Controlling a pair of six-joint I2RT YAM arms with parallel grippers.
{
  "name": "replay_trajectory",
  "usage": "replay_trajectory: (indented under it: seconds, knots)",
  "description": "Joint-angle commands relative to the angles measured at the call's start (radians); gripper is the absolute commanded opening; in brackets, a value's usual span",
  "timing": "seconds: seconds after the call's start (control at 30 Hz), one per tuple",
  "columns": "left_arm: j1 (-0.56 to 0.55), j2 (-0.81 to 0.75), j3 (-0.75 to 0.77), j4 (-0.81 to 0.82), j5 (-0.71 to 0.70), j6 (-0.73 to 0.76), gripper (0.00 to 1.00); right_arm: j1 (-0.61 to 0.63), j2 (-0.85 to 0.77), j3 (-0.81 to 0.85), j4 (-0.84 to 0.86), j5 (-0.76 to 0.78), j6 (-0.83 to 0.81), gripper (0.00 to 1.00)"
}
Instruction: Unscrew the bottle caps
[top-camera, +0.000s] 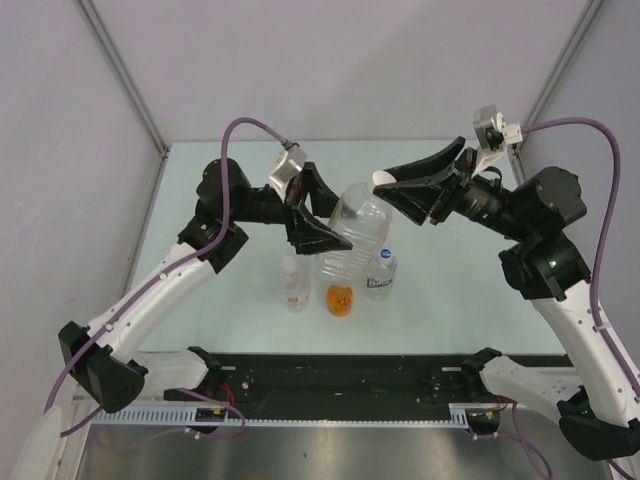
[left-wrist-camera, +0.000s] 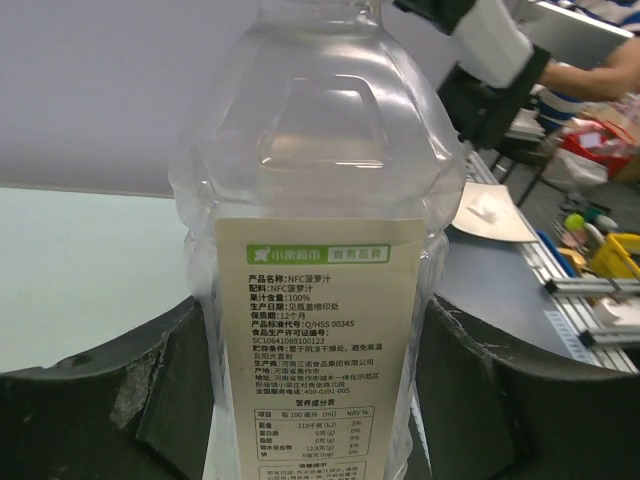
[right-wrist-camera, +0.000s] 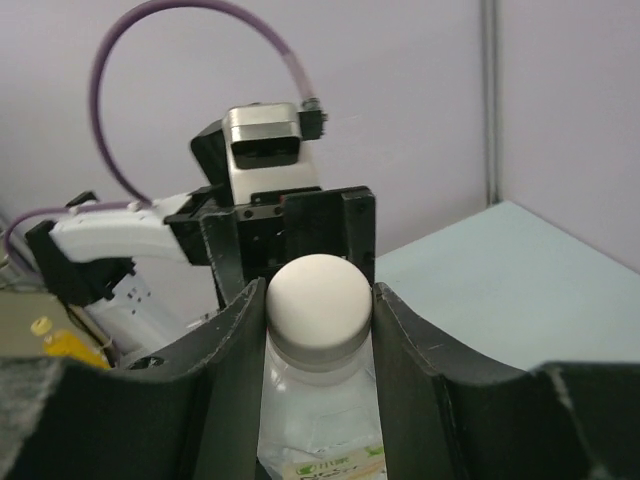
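Observation:
The large clear bottle (top-camera: 352, 228) is held high above the table, its neck leaning right. My left gripper (top-camera: 322, 236) is shut on its body; in the left wrist view the two fingers (left-wrist-camera: 150, 400) press both sides of the bottle (left-wrist-camera: 320, 180) at its cream label (left-wrist-camera: 315, 330). My right gripper (top-camera: 388, 186) is shut on its white cap (top-camera: 382, 180). The right wrist view shows that cap (right-wrist-camera: 320, 298) pinched between both black fingers (right-wrist-camera: 228, 370). In front stand a small red-labelled bottle (top-camera: 294, 284), a small orange bottle (top-camera: 340, 299) and a blue-labelled bottle (top-camera: 380, 273), all capped.
The three small bottles stand in a row on the table, far below the big one and both grippers. Grey walls and metal posts (top-camera: 125, 75) close in the pale green table (top-camera: 450, 290). A black rail (top-camera: 340, 375) runs along the near edge.

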Motion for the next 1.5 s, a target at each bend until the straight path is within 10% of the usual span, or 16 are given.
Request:
replay_trajectory:
  seconds: [0.0,0.63,1.23,1.47]
  knots:
    - [-0.012,0.026,0.064,0.150,0.245,-0.108,0.00,0.011,0.025,-0.030,0.028,-0.281,-0.054,0.00]
    - [-0.012,0.073,0.060,0.249,0.336,-0.202,0.00,-0.053,0.068,-0.030,0.220,-0.721,0.012,0.00]
    - [-0.012,0.072,0.064,0.242,0.308,-0.190,0.00,-0.064,0.085,-0.030,0.143,-0.760,-0.045,0.00]
    - [-0.012,0.052,0.119,-0.105,0.152,0.097,0.00,-0.107,0.070,-0.028,0.099,-0.596,-0.020,0.54]
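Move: The left gripper already holds the big bottle by its body, and the right one has the white cap between its fingers. From the left hand the cap is about 6 cm right, 2 cm ahead and 9 cm up. On the table, some 34 cm below that hand, the orange bottle stands right underneath, and the blue-capped bottle about 9 cm right and 3 cm ahead. Twist the cap against the bottle: keep the left gripper on the body and turn it some 25 degrees clockwise, while the right, fingers still at the cap, turns about 30 degrees counter-clockwise and tips up. Draw both hands back towards the bases together, the right about 8 cm and the left 5, sinking slightly, fast at first, then slowing and easing forward a little at the end. ##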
